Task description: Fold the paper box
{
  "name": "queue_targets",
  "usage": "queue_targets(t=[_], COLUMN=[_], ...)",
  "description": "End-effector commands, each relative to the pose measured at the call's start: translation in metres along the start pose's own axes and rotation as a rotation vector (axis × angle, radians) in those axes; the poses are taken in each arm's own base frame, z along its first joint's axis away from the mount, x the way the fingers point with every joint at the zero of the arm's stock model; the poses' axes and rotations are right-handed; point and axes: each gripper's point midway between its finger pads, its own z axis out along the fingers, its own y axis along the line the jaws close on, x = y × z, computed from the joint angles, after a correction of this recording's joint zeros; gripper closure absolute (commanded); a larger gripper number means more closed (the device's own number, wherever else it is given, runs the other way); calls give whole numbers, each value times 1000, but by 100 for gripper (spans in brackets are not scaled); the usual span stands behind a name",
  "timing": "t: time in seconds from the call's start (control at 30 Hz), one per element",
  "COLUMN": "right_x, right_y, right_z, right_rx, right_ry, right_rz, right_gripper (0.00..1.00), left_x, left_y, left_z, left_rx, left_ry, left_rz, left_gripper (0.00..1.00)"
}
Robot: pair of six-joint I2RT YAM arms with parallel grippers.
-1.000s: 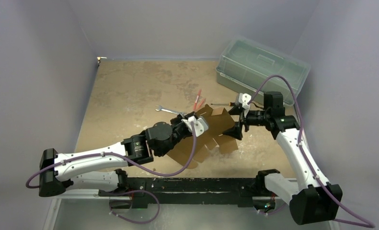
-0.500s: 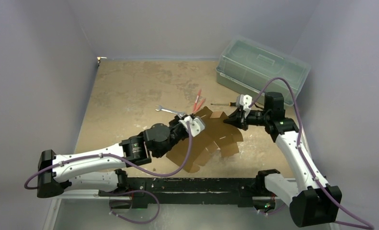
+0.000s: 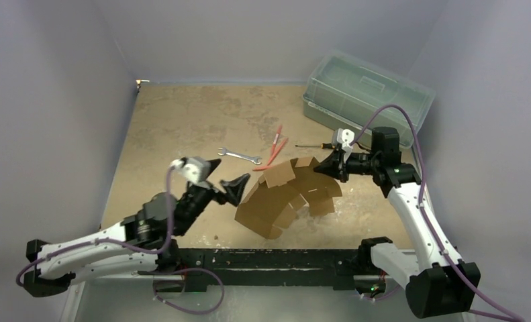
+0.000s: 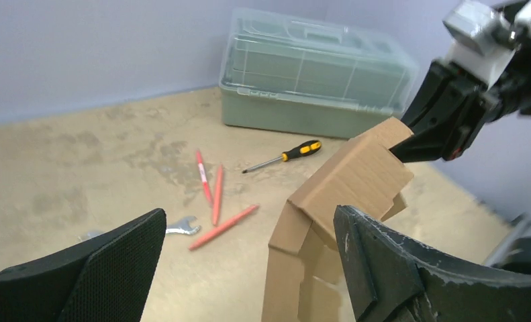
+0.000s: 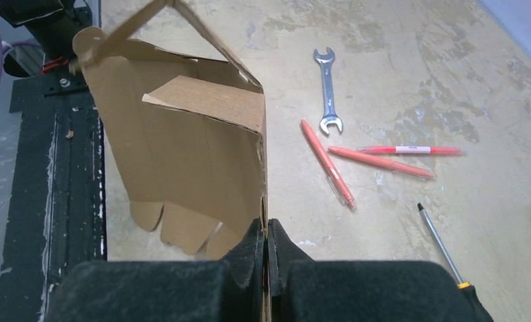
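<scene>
The paper box (image 3: 282, 194) is a brown cardboard die-cut sheet, raised off the table in an arch with its flaps hanging down. My right gripper (image 3: 326, 168) is shut on its right upper edge; in the right wrist view the pads (image 5: 266, 231) pinch a thin cardboard panel (image 5: 195, 147). My left gripper (image 3: 223, 176) is open just left of the box and does not touch it. In the left wrist view the cardboard (image 4: 356, 178) rises in front of the wide jaws (image 4: 249, 228), close to the right finger.
A translucent green lidded bin (image 3: 366, 94) stands at the back right. A screwdriver (image 3: 313, 145), several red pens (image 3: 276, 144) and a small wrench (image 3: 239, 156) lie on the table just behind the box. The black rail runs along the near edge.
My left gripper let go of the box, opened and drew back to the left. My right gripper shut on the box's right edge and now holds it up alone.
</scene>
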Motion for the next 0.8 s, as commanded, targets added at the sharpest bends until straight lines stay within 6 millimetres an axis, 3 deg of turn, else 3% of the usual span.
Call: queue_targets(t=[0.0,0.17,0.33,0.5,0.63,0.77], right_x=[-16,-16,-15,-13,-12,-12], right_y=[-2,-2,-2,-2,-1,-2], right_z=[-4,-1,2,3,3,3], right_rx=[14,8,-1,-7,-9,-9], right_ry=[-17,-31,-39,-38,-37,-36], right_rz=[10,54,92,107,112,117], right_gripper=[100,100,100,100,100,100], left_x=[25,54,63,59,56,49], left_y=[25,28,13,16,21,28], left_z=[-31,-36,-16,14,33,39], left_rx=[-63,-59,-55,-97,-48,-21], left_ry=[-59,-47,37,86,76,46], left_rz=[-366,-408,-270,-172,-234,-297], left_gripper=[5,5,5,11,22,31])
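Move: The raised flap on the left of the paper box is about 12 cm to the right of my open left hand, 3 cm ahead and some 9 cm below. Down on the table, roughly 30 cm under that hand, the wrench lies about 20 cm ahead and 2 cm left, the red pens 21 cm ahead and 9 cm right. My right hand already grips the box's edge; the flap is about 11 cm to its left, 1 cm back and 1 cm lower. I finish swinging my left hand clear, about 4.5 cm left, then drop it some 9 cm while coming back right, down to about the flap's level. Last I ease it about 5 cm forward beside the box's left side, fingers tipping down some 15 degrees and starting to close, touching nothing. My right hand holds its place and pinch, turning the box slightly. ##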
